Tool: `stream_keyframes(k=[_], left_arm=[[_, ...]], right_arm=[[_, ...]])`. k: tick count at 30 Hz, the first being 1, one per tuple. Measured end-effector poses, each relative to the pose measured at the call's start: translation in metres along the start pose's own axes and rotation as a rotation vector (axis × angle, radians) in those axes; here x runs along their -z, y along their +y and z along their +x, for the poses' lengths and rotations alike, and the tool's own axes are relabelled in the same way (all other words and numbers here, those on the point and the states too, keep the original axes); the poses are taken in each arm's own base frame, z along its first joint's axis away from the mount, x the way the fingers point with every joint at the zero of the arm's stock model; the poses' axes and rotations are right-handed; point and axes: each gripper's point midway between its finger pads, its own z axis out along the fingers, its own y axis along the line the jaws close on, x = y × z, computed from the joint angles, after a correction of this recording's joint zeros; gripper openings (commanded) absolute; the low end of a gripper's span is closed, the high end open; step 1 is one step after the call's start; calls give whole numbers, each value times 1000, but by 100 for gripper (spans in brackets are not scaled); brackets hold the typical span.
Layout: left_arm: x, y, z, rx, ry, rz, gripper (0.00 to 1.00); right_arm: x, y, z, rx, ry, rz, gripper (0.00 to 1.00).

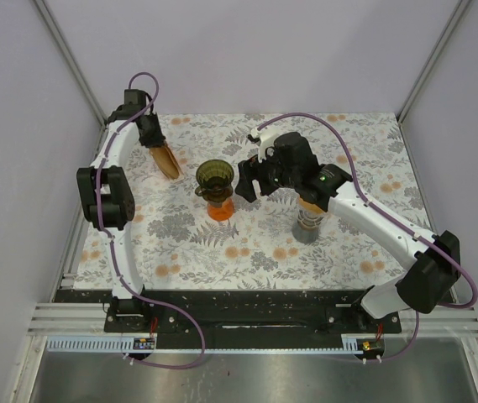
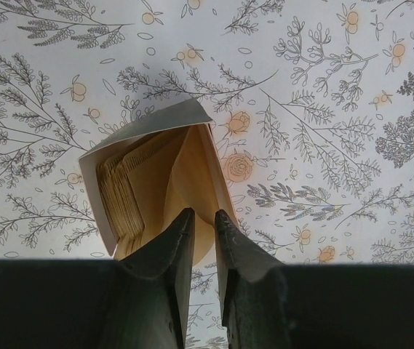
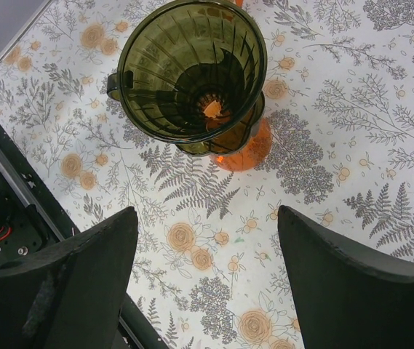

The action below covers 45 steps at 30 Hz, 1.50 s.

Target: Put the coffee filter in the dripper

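The dripper (image 1: 214, 175) (image 3: 192, 65), a dark olive-green translucent cone, sits empty on an orange cup (image 1: 221, 208) (image 3: 247, 149) at mid-table. To its left, a white holder (image 2: 141, 127) lies on the cloth with a stack of brown filters (image 2: 130, 189). One coffee filter (image 2: 192, 171) leans away from the stack. My left gripper (image 2: 203, 214) (image 1: 161, 149) straddles its rounded lower edge, jaws a narrow gap apart. My right gripper (image 3: 207, 218) (image 1: 247, 180) hovers wide open just right of the dripper, holding nothing.
A grey cup-like object (image 1: 308, 227) stands under my right forearm, right of the dripper. The floral cloth (image 1: 247, 252) covers the table, with white walls on three sides. A black base rail (image 1: 247, 302) runs along the near edge.
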Motion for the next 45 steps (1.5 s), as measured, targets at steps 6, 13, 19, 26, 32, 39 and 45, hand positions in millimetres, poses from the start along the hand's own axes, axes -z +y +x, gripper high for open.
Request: stream_keyframes(k=[6,13,19,26,32,39,45], left_arm=[[-3,1,2,-1,5,-5,21],[-10,5,3,0,11,-19,21],[-22,8,6,-1,26,-29,8],[-21,3,9,16,35,-1,0],[0,-1,16,49,35,10,0],[52,-17,-12,42,-75,54,0],[94,-34,-16,44,-122,134,0]], right_arm=[[0,1,0,0,0,-4,85],[0,0,2,-1,4,-4,85],[1,0,3,2,5,-3,85],[2,0,3,4,3,-3,85],[4,1,1,7,-3,-4,85],[11,3,-4,11,-22,-7,85],[18,5,-10,14,-45,-8,83]])
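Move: The coffee filter to be taken is right at the left fingertips, its middle about 4 cm below and 1 cm ahead and to the left. Around it stands the filter box, its middle about 6 cm below, 1 cm ahead and 1 cm left. The dripper is some 17 cm right and 12 cm back, at about hand height. From the right hand, the filter is roughly 25 cm ahead, 28 cm left and 15 cm lower. The left hand dips about 2 cm, pinches one filter, then lifts it about 11 cm, drawing back 5 cm. ##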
